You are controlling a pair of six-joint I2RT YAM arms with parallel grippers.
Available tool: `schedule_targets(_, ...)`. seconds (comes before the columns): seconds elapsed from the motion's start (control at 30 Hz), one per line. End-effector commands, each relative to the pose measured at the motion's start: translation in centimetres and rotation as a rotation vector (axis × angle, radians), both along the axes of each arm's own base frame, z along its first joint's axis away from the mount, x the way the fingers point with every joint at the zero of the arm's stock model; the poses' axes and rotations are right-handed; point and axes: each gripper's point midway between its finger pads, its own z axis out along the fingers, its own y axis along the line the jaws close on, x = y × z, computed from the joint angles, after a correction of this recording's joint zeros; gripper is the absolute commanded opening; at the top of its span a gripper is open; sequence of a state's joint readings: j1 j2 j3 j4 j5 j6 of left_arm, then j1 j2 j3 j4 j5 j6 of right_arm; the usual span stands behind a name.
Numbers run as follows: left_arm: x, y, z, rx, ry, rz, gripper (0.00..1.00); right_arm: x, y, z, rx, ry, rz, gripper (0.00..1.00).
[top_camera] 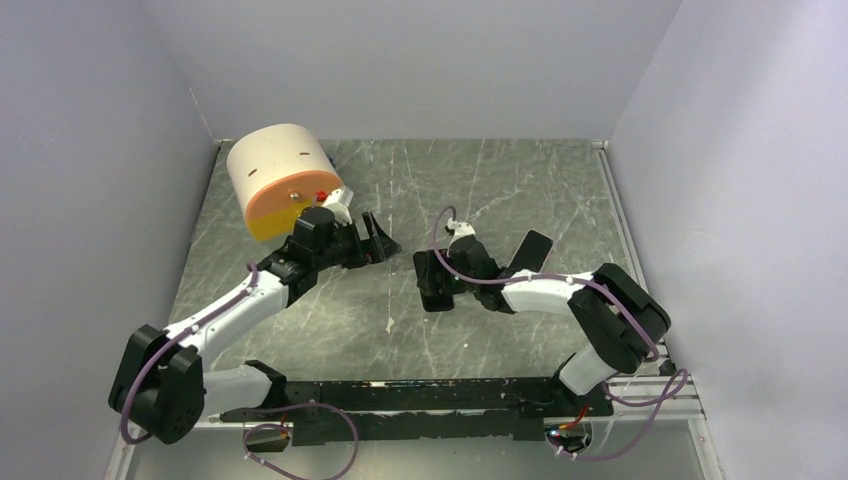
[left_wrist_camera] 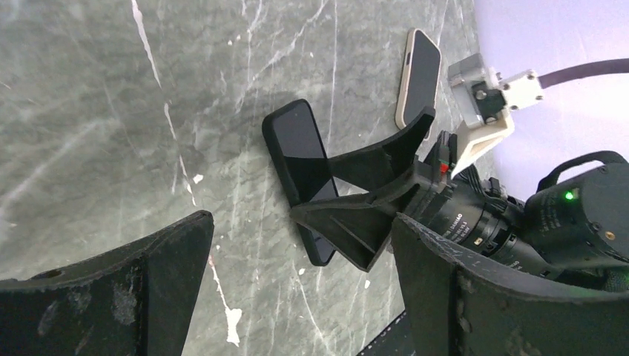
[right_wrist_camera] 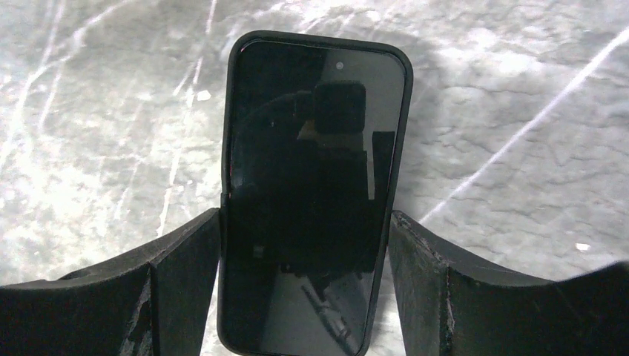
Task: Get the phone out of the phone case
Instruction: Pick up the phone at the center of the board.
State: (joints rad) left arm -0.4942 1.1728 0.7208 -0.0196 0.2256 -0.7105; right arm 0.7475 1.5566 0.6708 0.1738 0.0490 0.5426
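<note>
A phone in a black case [right_wrist_camera: 311,193] lies screen up on the marbled table. It also shows in the top view [top_camera: 433,285] and in the left wrist view [left_wrist_camera: 297,144]. My right gripper [right_wrist_camera: 305,222] straddles its lower half, with a finger against each long side of the case; in the top view the right gripper [top_camera: 432,283] sits right over the phone. My left gripper [top_camera: 378,240] is open and empty, above the table to the left of the phone. In its own view the left gripper [left_wrist_camera: 300,219] shows table and the phone's lower end between its fingers.
A second phone with a pale edge [top_camera: 531,250] lies just right of the right wrist; it also shows in the left wrist view [left_wrist_camera: 417,74]. A beige cylinder with an orange face [top_camera: 280,175] lies at the back left, beside the left arm. Walls enclose the table.
</note>
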Motion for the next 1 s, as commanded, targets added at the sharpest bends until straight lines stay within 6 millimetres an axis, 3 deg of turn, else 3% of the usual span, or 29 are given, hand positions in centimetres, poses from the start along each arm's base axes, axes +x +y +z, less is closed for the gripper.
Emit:
schedule_targets(0.0, -0.4, -1.8, -0.1, -0.103, 0.043, -0.049, 0.94, 1.1, 3.9, 5.8, 0.276, -0.146, 0.062, 0.06)
schedule_targets(0.2, -0.8, -3.2, -1.1, -0.184, 0.080, -0.101, 0.89, 0.8, 5.2, 7.5, 0.381, -0.197, 0.099, 0.00)
schedule_targets(0.53, 0.5, -4.4, -3.2, -0.210, 0.119, -0.084, 0.82, 0.2, 6.1, 8.6, 0.422, -0.268, 0.126, 0.00)
schedule_targets(0.73, 1.1, -4.7, -4.0, -0.217, 0.118, -0.067, 0.67, -0.6, 6.8, 9.0, 0.444, -0.300, 0.165, 0.00)
schedule_targets(0.97, 0.4, -5.7, -4.9, -0.212, 0.134, -0.099, 0.53, -0.7, 6.9, 9.8, 0.468, -0.329, 0.172, 0.00)
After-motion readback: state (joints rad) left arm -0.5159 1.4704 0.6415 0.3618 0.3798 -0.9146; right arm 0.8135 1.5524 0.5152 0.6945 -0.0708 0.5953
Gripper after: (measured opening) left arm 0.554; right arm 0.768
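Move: The cased phone is already in my right hand, pinched near mid-length and just clear of the table. From my open left hand it lies some 11 cm to the right, 3 cm back and 13 cm below, so the left gripper is about 11 cm left, 3 cm ahead and 13 cm above my right hand. The light-rimmed phone lies some 24 cm right and 10 cm ahead of my right hand; a white scrap is about 10 cm left and 11 cm back of it. I bring the phone and my left hand together: my right hand keeps its pinch, going about 5 cm left and nearly as far up while its left side tilts up some 20 degrees. My left hand sinks about 5 cm and moves nearly as far right, tipping down, its fingers partly closing around the phone's far half, one on each side. ##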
